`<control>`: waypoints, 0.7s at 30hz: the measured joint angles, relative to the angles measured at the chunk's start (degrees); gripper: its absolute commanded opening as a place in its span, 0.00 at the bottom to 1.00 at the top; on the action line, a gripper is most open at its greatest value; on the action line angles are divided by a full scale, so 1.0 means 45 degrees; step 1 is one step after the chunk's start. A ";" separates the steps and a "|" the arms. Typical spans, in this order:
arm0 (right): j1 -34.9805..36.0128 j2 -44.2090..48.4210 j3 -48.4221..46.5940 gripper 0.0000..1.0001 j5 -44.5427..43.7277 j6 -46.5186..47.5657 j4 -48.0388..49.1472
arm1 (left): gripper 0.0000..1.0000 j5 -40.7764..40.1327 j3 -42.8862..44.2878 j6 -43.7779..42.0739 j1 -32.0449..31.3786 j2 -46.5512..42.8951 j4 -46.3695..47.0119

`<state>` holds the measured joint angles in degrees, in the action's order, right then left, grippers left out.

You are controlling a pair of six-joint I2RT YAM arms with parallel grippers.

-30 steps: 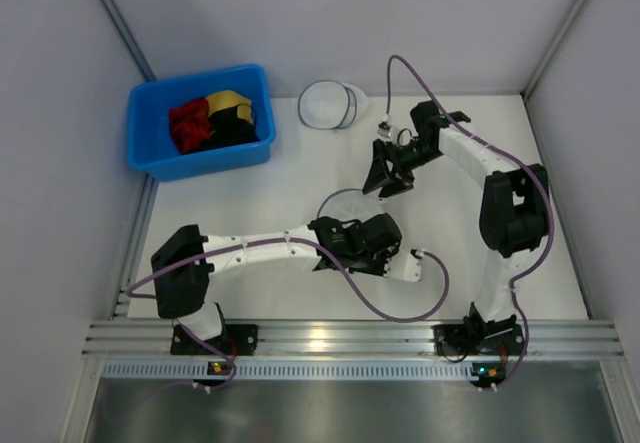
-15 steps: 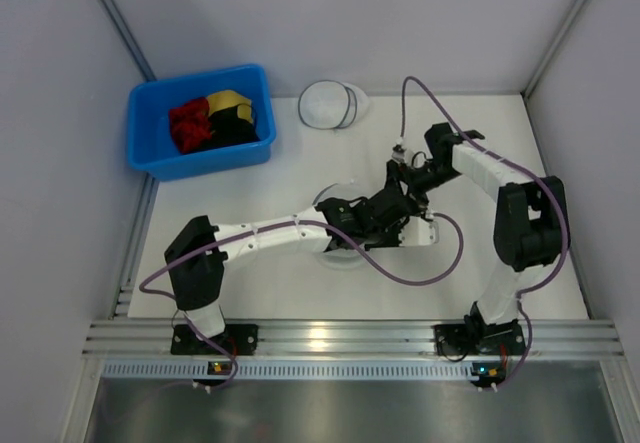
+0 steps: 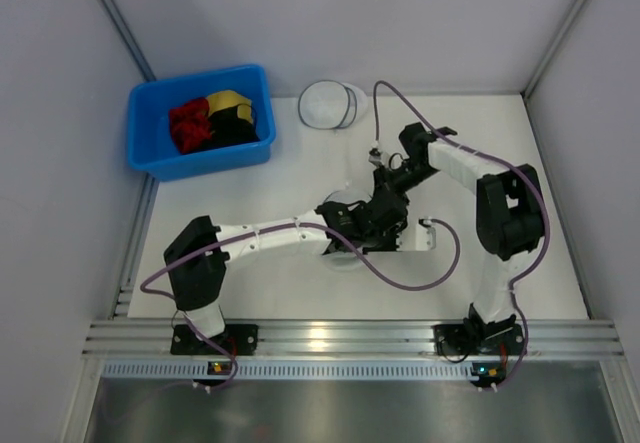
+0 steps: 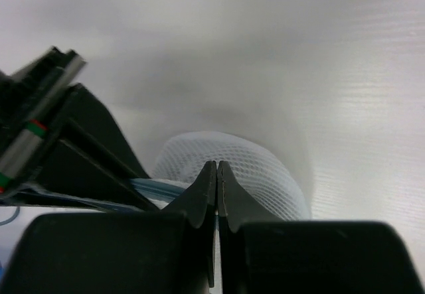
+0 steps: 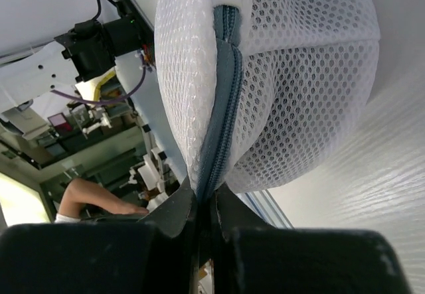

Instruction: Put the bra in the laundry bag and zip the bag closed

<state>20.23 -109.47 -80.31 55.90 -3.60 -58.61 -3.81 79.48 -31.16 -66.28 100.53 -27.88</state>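
The laundry bag (image 3: pixel 338 255), white mesh with a grey-blue zip (image 5: pixel 226 81), lies mid-table under both wrists. My right gripper (image 5: pixel 206 191) is shut on the zip seam, and the mesh (image 5: pixel 299 75) bulges beyond its tips. From above, this right gripper (image 3: pixel 385 187) meets the bag from the back. My left gripper (image 4: pixel 217 164) is shut, with mesh (image 4: pixel 246 168) rising right behind its tips and a thin pale strip pinched between them. In the top view the left gripper (image 3: pixel 375 215) sits just in front of the right one. The bra is hidden.
A blue bin (image 3: pixel 150 133) at the back left holds a red garment (image 3: pixel 188 126) and a yellow-and-black garment (image 3: pixel 230 108). A second round mesh case (image 3: pixel 330 105) lies behind the arms. Purple cables loop over the table near the bag. Walls close both sides.
My right gripper came in from the back, open, and has shut on the bag's zip seam. My left arm has moved back a little, staying shut throughout.
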 measured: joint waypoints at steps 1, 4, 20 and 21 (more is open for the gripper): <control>0.0000 -0.0083 -0.0209 0.00 -0.0087 0.0053 -0.0063 | 0.00 0.0049 -0.0204 -0.0068 0.0000 -0.0097 0.0019; 0.0000 -0.0529 -0.1190 0.00 -0.0340 0.0340 -0.0471 | 0.00 0.0364 -0.0962 -0.0214 0.0019 -0.0617 0.0068; 0.0248 -0.1719 -0.3793 0.92 -0.1151 0.1661 -0.1073 | 0.00 0.1443 -0.2424 0.0534 -0.0306 -0.2016 -0.0549; 0.0219 -0.1540 -0.3716 0.93 -0.1239 0.1690 -0.1025 | 0.00 0.1399 -0.1967 0.0738 -0.0306 -0.1622 -0.0520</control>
<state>21.21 -116.40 -97.03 50.33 4.01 -63.22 2.48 70.63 -27.83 -67.66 93.23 -30.22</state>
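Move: Between the two hands hangs the laundry bag, its blue zip already pinched by both. From the right hand the bag's middle lies about 5 cm left, 3 cm back and some 5 cm below; from the left hand it lies level fore and aft, about 5 cm left and 5 cm below. A spare mesh bag lies flat some 22 cm ahead and 9 cm left of the right hand, about 10 cm lower. Drawing the pinched zip edge apart, the right hand goes forward about 3.5 cm while the left hand, fingers staying shut on its end, pulls back and left some 5 cm each way. The right fingers then open wide and let go, easing a little farther forward as the wrist rolls; the left hand swings back right 2 or 3 cm at the finish. ##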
